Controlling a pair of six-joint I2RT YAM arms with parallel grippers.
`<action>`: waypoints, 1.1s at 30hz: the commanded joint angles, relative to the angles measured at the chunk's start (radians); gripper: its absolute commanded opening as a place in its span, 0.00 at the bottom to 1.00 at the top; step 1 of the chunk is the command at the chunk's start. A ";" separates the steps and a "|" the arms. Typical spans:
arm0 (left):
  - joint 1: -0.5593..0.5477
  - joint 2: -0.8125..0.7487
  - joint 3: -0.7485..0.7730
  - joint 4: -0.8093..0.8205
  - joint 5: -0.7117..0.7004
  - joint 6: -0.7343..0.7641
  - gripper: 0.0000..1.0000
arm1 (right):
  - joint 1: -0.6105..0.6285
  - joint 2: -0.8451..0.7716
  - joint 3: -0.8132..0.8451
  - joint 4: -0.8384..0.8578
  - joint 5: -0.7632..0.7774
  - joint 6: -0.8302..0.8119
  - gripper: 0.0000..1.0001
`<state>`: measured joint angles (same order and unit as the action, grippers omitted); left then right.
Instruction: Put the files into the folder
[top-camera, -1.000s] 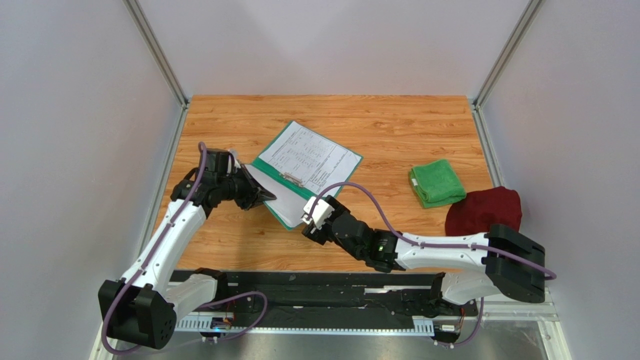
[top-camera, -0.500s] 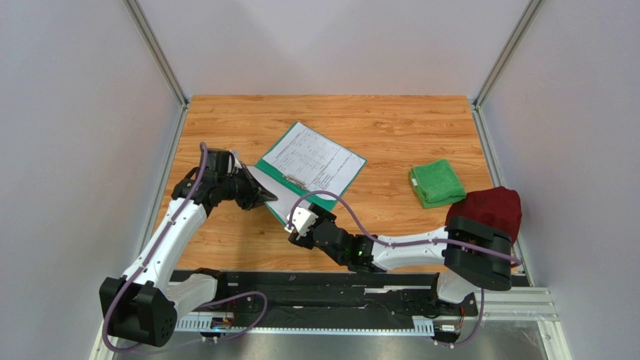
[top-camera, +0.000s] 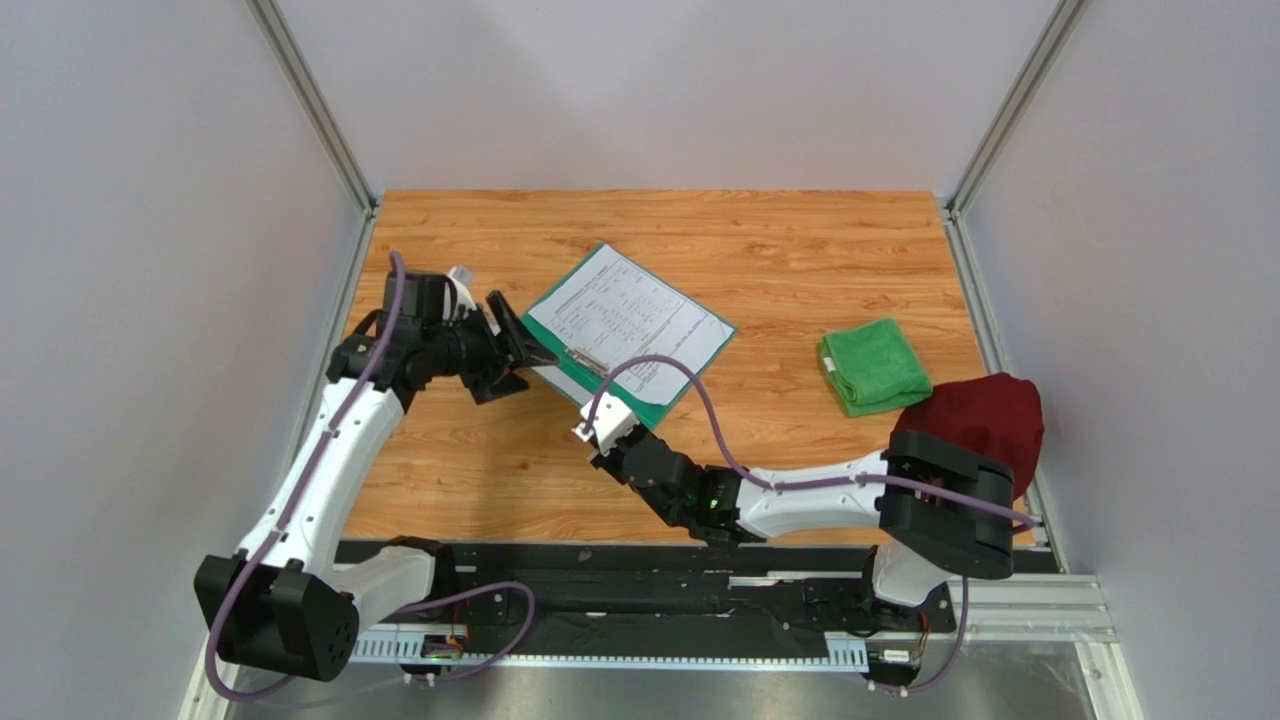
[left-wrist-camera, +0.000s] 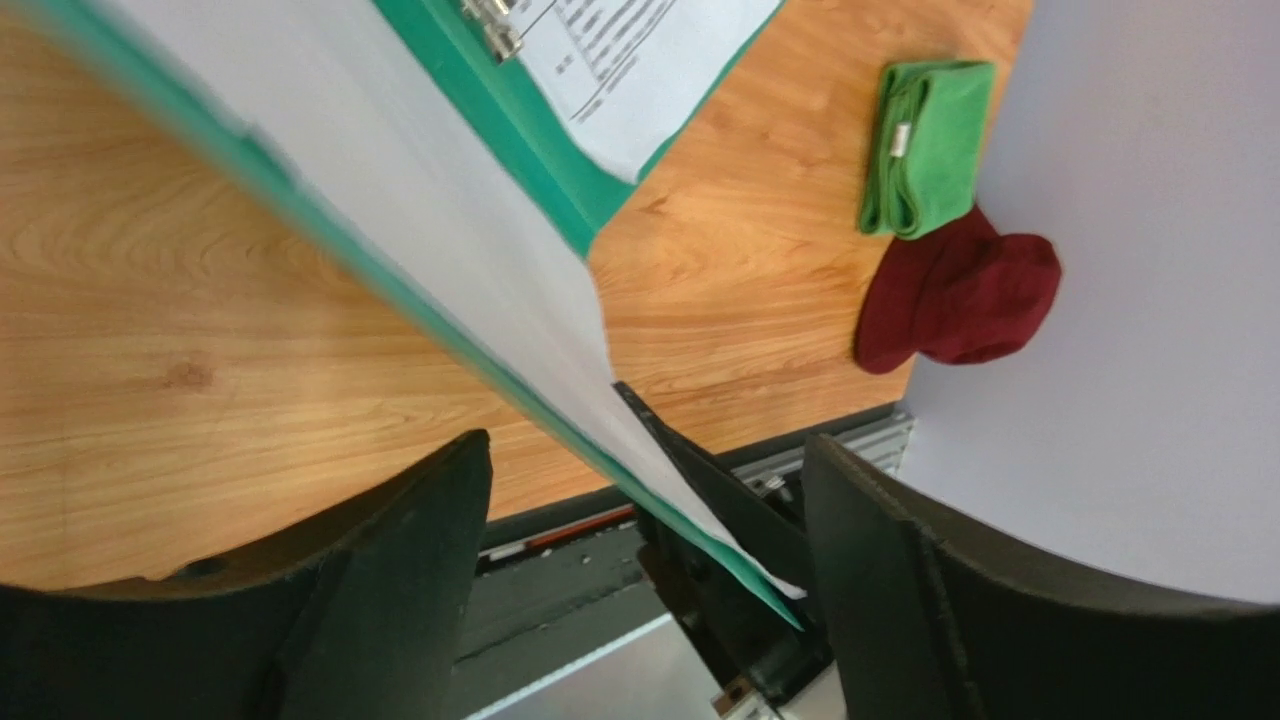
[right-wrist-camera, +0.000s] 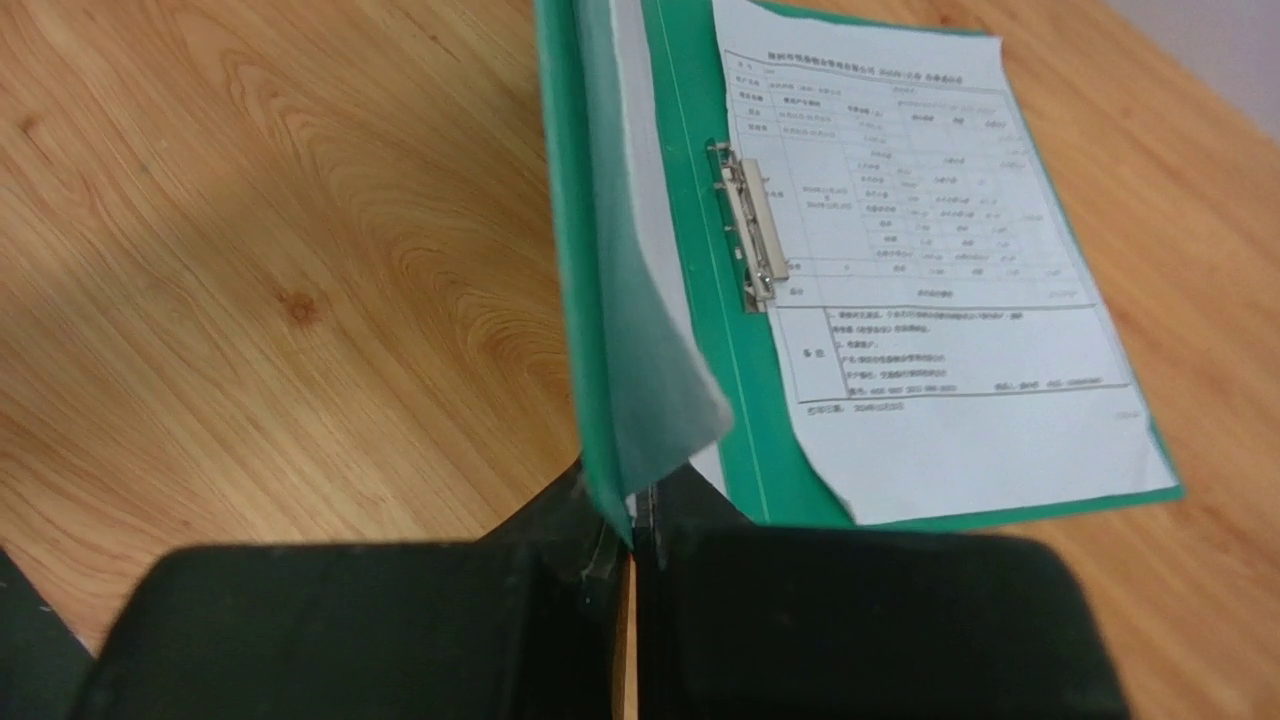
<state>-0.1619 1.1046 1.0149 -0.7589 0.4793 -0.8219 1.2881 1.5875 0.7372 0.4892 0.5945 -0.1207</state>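
Note:
The teal-green folder (top-camera: 655, 399) lies open on the wooden table, and the files (top-camera: 624, 312) lie on its back leaf under a metal clip (right-wrist-camera: 748, 225). The printed files also show in the right wrist view (right-wrist-camera: 932, 330). The folder's front cover (right-wrist-camera: 579, 300) is raised on edge. My right gripper (right-wrist-camera: 631, 548) is shut on the cover's near corner; from above it (top-camera: 583, 414) sits at the folder's near-left. My left gripper (left-wrist-camera: 646, 600) is open, and the cover (left-wrist-camera: 451, 270) passes between its fingers (left-wrist-camera: 391, 570) untouched. From above it (top-camera: 516, 351) is at the folder's left edge.
A folded bright green cloth (top-camera: 873, 366) lies right of the folder, with a dark red cloth (top-camera: 974, 422) just nearer. Grey walls close in the table on the left, back and right. A black rail (top-camera: 646, 578) runs along the near edge.
My right gripper has moved left to the cover's near corner. My left gripper has moved up and away and now stands open. The folder has shifted slightly.

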 joint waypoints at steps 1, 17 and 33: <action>0.005 -0.060 0.166 -0.080 -0.100 0.170 0.91 | -0.059 -0.041 0.045 -0.091 0.019 0.280 0.00; 0.005 -0.150 0.096 0.004 -0.051 0.182 0.93 | -0.653 -0.078 -0.120 -0.164 -0.427 1.190 0.00; 0.005 -0.150 0.017 0.061 0.016 0.188 0.93 | -0.771 -0.020 -0.417 0.207 -0.306 1.431 0.00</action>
<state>-0.1616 0.9615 1.0451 -0.7513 0.4648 -0.6434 0.5266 1.5990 0.3248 0.6922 0.1848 1.2854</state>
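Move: The right hand, about 11 cm above the table, already pinches the edge of the folder's raised near cover. The far cover with its printed sheet lies some 24 cm ahead, 5 cm to the right and 11 cm below. The ring clip is about 17 cm ahead and 3 cm left, and the green towel 16 cm ahead and 42 cm right. From the left hand the far cover lies roughly 16 cm ahead, 17 cm right and 20 cm below. Sweeping right about 19 cm and forward some 10, then down the last 10 cm, the right hand folds the pinched near cover over onto the far one. Its wrist rolls left side up, tips down and turns clockwise, about 95 degrees in all, fingers kept shut. The left hand spreads its fingers fully, rises 12 cm clear, then sinks back most of that way. ##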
